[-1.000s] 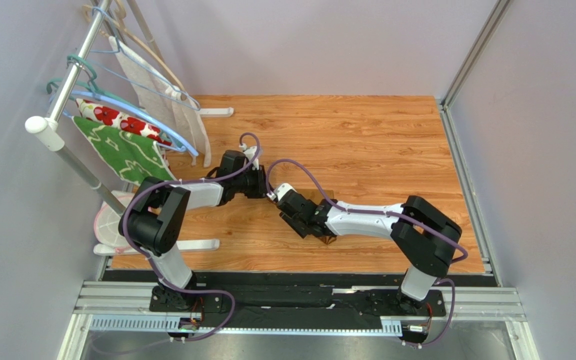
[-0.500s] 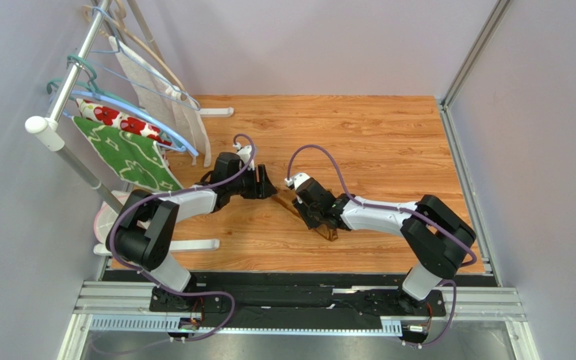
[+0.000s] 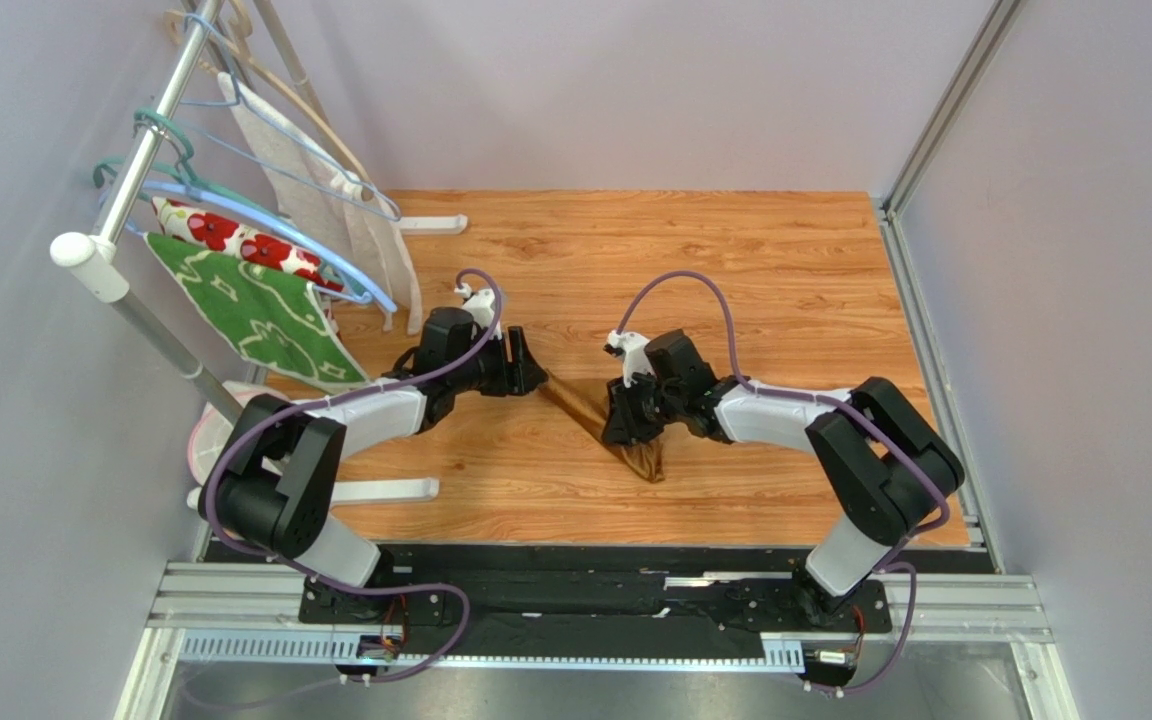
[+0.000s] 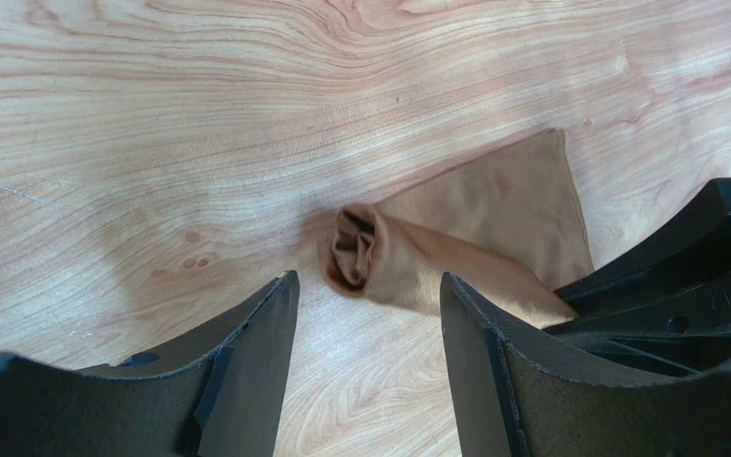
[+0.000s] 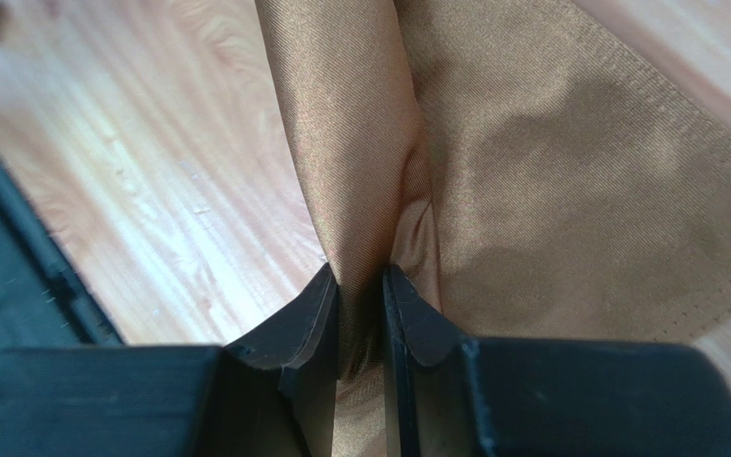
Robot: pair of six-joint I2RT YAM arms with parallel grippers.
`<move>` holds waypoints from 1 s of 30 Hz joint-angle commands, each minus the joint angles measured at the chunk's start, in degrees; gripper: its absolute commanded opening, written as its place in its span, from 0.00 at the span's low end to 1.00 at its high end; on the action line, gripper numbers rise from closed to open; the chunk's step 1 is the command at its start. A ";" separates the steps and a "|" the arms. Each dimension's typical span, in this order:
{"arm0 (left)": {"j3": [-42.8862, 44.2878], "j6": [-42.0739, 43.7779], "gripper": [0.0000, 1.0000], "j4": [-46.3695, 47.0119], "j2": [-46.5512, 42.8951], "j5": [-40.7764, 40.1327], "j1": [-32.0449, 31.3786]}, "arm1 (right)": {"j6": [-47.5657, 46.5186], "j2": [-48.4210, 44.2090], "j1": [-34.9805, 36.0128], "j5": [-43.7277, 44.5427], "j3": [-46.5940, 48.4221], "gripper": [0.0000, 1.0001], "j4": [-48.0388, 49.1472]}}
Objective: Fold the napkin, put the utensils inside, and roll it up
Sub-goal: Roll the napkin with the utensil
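Note:
The napkin [image 3: 593, 414] lies on the wooden table as a narrow golden-brown roll running diagonally between my two grippers. In the left wrist view its rolled end [image 4: 358, 257] faces me, with a flat triangular flap beyond it. My left gripper [image 3: 534, 366] [image 4: 367, 279] is open, its fingers just short of that end and apart from it. My right gripper [image 3: 633, 426] [image 5: 360, 278] is shut on a pinched ridge of the napkin [image 5: 541, 181] near the other end. The utensils are hidden.
A clothes rack [image 3: 132, 180] with hangers stands at the left, carrying a green leaf-patterned cloth [image 3: 259, 311] and a white cloth with red flowers [image 3: 222, 233]. Its white foot [image 3: 387, 489] lies near the left arm. Grey walls close in the table on both sides.
My left gripper has opened, let go of the roll's end and risen a little. My right gripper has turned and closed on the napkin.

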 commanded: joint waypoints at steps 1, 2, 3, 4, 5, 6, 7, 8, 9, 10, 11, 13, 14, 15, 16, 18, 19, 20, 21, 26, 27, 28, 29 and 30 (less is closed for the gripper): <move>-0.03 0.59 0.65 2.59 -0.32 -0.40 0.09 | 0.46 4.44 -1.43 -10.75 -3.62 0.21 -4.71; -0.03 0.59 0.65 2.59 -0.32 -0.31 0.17 | 0.46 5.05 -1.70 -12.15 -3.54 0.21 -4.71; 0.06 0.59 0.64 2.59 -0.23 -0.31 0.26 | 0.55 5.41 -1.88 -12.69 -3.45 0.21 -4.54; 0.15 0.51 0.63 2.42 0.03 -0.14 0.26 | 0.55 5.76 -2.05 -13.22 -3.45 0.21 -4.36; 0.24 0.51 0.62 2.24 0.29 -0.05 0.26 | 0.81 5.94 -2.58 -14.27 -3.53 0.21 -4.19; 0.67 0.42 0.61 1.89 0.56 0.04 0.26 | 1.07 6.46 -2.93 -14.71 -3.62 0.21 -3.40; 1.02 0.42 0.58 1.02 1.26 0.30 0.26 | 1.51 6.73 -3.54 -15.06 -3.62 0.21 -3.13; 1.29 0.42 0.57 0.40 1.52 0.56 0.26 | 1.86 6.99 -3.90 -15.68 -3.71 0.21 -3.04; 1.73 0.42 0.55 -0.13 1.79 0.39 0.26 | 2.13 7.60 -4.25 -15.86 -3.54 0.21 -2.87; 1.82 0.42 0.55 -1.00 1.96 0.13 0.18 | 2.39 7.96 -4.69 -16.03 -3.19 0.21 -2.87; 1.82 0.42 0.55 -1.36 1.88 -0.05 0.26 | 2.65 8.22 -5.04 -16.73 -3.01 0.21 -2.95; 1.73 0.42 0.55 -2.15 1.36 -0.84 0.26 | 3.09 9.27 -5.83 -17.26 -2.40 0.21 -3.13; 1.56 0.42 0.55 -2.24 1.00 -1.01 0.26 | 3.10 9.71 -6.09 -17.87 -2.13 0.21 -3.39; 1.12 0.42 0.56 -2.16 0.65 -1.19 0.26 | 3.01 10.15 -6.44 -17.97 -1.87 0.20 -3.83; 0.85 0.33 0.57 -1.46 0.13 -1.19 0.26 | 2.83 10.85 -6.80 -18.23 -1.69 0.21 -4.09; 0.15 -0.02 0.58 0.12 0.03 -0.50 0.26 | 2.40 11.65 -7.15 -18.67 -1.08 0.21 -4.71; 0.06 -0.19 0.58 0.57 0.21 0.03 0.26 | 2.39 12.17 -7.50 -18.85 -0.99 0.21 -4.89; 0.06 -0.37 0.58 0.92 0.56 0.65 0.26 | 2.31 12.53 -7.59 -19.20 -0.64 0.20 -4.89; 0.23 -0.72 0.58 1.53 1.43 1.70 0.26 | 2.31 12.70 -7.68 -19.11 -0.37 0.20 -5.15; 0.59 -1.95 0.53 3.20 3.46 4.43 0.26 | 2.48 13.58 -8.12 -19.02 0.24 0.20 -5.77; 0.59 -2.04 0.47 3.38 3.98 4.87 0.18 | 2.48 13.50 -8.12 -18.94 0.42 0.20 -5.94; 0.76 -2.13 0.44 3.12 4.34 4.96 0.26 | 2.48 13.24 -8.12 -18.94 0.51 0.20 -6.12; 1.46 -2.13 0.42 2.68 4.77 5.31 0.26 | 2.48 12.71 -8.12 -18.85 0.68 0.20 -6.47; 1.99 -2.04 0.40 1.64 5.91 5.66 0.26 | 2.48 12.53 -8.12 -18.76 1.03 0.20 -6.73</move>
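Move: The left hand, open and empty, hangs over the napkin roll's left end, which lies about 4 cm below it, 1 cm ahead and 2 cm to its right. The right hand already pinches the middle of the roll; the flat, unrolled flap is roughly 5 cm straight ahead of it and 2 cm lower. The roll's left end is some 8 cm ahead of it and 9 cm to its left, its right end about 5 cm back and 5 cm to the right. Keeping its pinch on the roll's middle, the right hand draws back some 1.5 cm and slightly left, then all but stops there while its wrist goes on turning, about 25 degrees in all, so that the top of the grip rolls forward and the fingertips lift towards level. Meanwhile the left hand sinks about 2 cm and eases back and a little right onto the roll's left end, its fingers narrowing from well open to under half open around that end without a clear grip yet. ##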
